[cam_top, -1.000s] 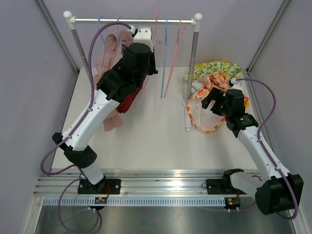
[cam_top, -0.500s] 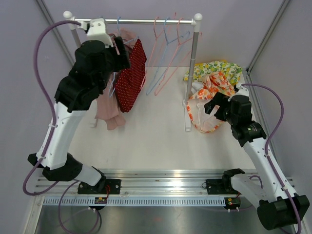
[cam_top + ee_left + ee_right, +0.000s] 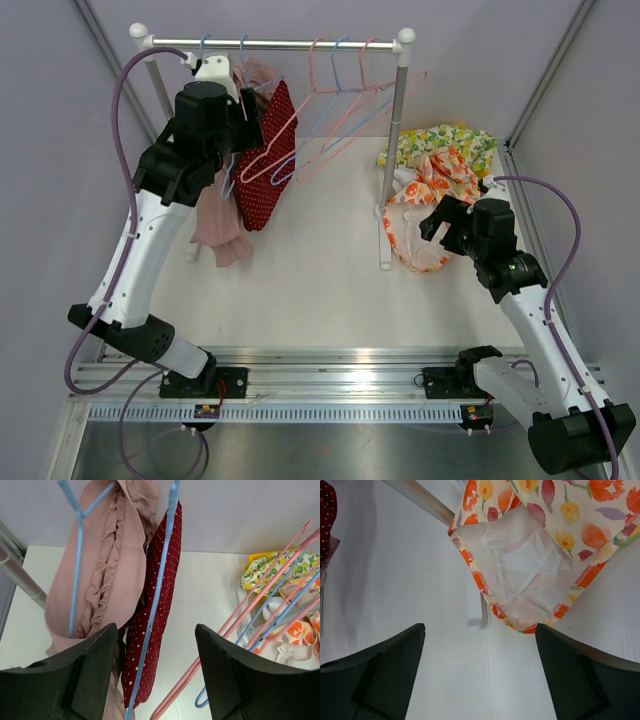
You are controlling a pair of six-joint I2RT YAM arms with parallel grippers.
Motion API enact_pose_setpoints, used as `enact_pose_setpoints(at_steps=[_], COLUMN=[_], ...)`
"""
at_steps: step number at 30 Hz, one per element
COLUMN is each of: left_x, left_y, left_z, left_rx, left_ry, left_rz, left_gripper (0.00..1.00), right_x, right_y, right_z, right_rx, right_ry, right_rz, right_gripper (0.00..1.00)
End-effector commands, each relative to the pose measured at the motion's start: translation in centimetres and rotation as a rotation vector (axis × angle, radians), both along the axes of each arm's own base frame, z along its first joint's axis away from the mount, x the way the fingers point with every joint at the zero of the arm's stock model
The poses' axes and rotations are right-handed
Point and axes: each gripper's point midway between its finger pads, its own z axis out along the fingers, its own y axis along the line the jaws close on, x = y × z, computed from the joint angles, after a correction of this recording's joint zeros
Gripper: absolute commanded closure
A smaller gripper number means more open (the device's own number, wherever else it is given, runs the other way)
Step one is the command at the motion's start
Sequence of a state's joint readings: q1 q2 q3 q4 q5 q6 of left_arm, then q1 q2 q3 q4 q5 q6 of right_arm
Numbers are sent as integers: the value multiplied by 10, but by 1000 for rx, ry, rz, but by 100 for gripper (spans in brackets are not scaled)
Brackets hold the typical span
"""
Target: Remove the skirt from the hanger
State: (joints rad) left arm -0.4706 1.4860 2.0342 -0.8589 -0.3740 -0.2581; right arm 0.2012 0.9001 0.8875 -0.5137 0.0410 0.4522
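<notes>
A red polka-dot skirt (image 3: 268,165) hangs on a blue hanger (image 3: 243,60) at the left end of the rail (image 3: 275,43). In the left wrist view the red polka-dot skirt (image 3: 169,565) and the wire of its blue hanger (image 3: 155,600) run down between my open fingers, touching neither. My left gripper (image 3: 243,118) (image 3: 156,630) stands high beside that skirt. A pink ruffled skirt (image 3: 214,220) (image 3: 117,565) hangs just to the left on a second blue hanger (image 3: 76,575). My right gripper (image 3: 438,216) (image 3: 480,627) is open and empty over the table, next to a floral garment (image 3: 530,555).
Several empty pink and blue hangers (image 3: 335,100) (image 3: 270,605) hang tilted on the rail's right half. The rack's right post (image 3: 396,140) stands on a white foot (image 3: 479,615). A heap of floral clothes (image 3: 440,160) lies at the right. Grey walls close in on both sides.
My left gripper has gone from shut to open, and the left arm swung from the rail's middle toward its left end. The empty hangers have swung out. The right arm barely shifted.
</notes>
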Motion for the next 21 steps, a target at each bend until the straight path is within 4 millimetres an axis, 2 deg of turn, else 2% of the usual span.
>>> enact_pose_setpoints(at_steps=[1, 4, 6, 7, 8, 10, 12, 15, 16, 17, 18, 19, 20, 21], left_x=[18, 30, 34, 37, 38, 38, 35, 24, 17, 13, 7, 3, -4, -11], left_y=[-5, -4, -5, -4, -4, -2, -1, 3, 6, 7, 7, 7, 8, 7], left_z=[-1, -14, -23, -25, -25, -24, -16, 5, 19, 25, 34, 37, 53, 57], left_rx=[-11, -18, -20, -20, -23, -23, -28, -42, -52, -58, -72, -77, -95, -107], left_ry=[-18, 11, 28, 28, 27, 22, 3, -38, -59, -64, -80, -77, -108, -111], left_rz=[-35, -35, -36, -30, -26, -18, -23, -29, -30, -31, -36, -45, -51, -63], left_gripper=[34, 39, 52, 60, 82, 99, 100, 100, 100, 100, 100, 100, 100, 100], right_x=[-2, -1, -1, 0, 0, 1, 1, -3, -6, -7, -12, -4, -6, -17], right_y=[0, -1, -1, 0, 0, 1, 6, 27, 34, 42, 55, 54, 58, 87], right_z=[4, 3, 3, 3, 3, 5, 10, 35, 50, 62, 67, 82, 82, 87], right_rx=[-8, -13, -14, -13, -13, -10, 1, 50, 67, 82, 81, 52, 8, -14], right_ry=[-19, -18, -16, -18, -16, -20, -37, -127, -173, -209, -214, -231, -209, -212], right_rz=[7, 2, 2, 2, 4, 8, 39, 155, 193, 227, 262, 219, 220, 302], right_gripper=[0, 1, 1, 1, 1, 1, 1, 1, 0, 0, 1, 0, 1, 1])
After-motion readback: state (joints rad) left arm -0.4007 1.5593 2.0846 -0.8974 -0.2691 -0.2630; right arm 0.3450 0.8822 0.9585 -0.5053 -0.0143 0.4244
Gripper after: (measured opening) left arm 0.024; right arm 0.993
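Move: The blue hanger carrying the dark red polka-dot skirt runs between the left fingers' line of approach, its grip spot about 4 cm ahead, 1 cm left and 4 cm below. The skirt hangs some 8 cm ahead, 1 cm right and 16 cm below, with the pink dress about 8 cm ahead, 6 cm left and 13 cm below. Empty hangers fan out 6 cm ahead, 10 cm right, 5 cm lower. From the right hand the grip spot is roughly 11 cm ahead, 33 cm left, 18 cm up. Bring the left gripper down and forward about 5 cm, tipping slightly down, onto the blue hanger of the dark red skirt; shut the fingers on its wire, then start lifting up and a little back, keeping the pinch. Hold the open right gripper still at first, then swing it left and up, about 6 cm, towards the skirt, turning counter-clockwise. ##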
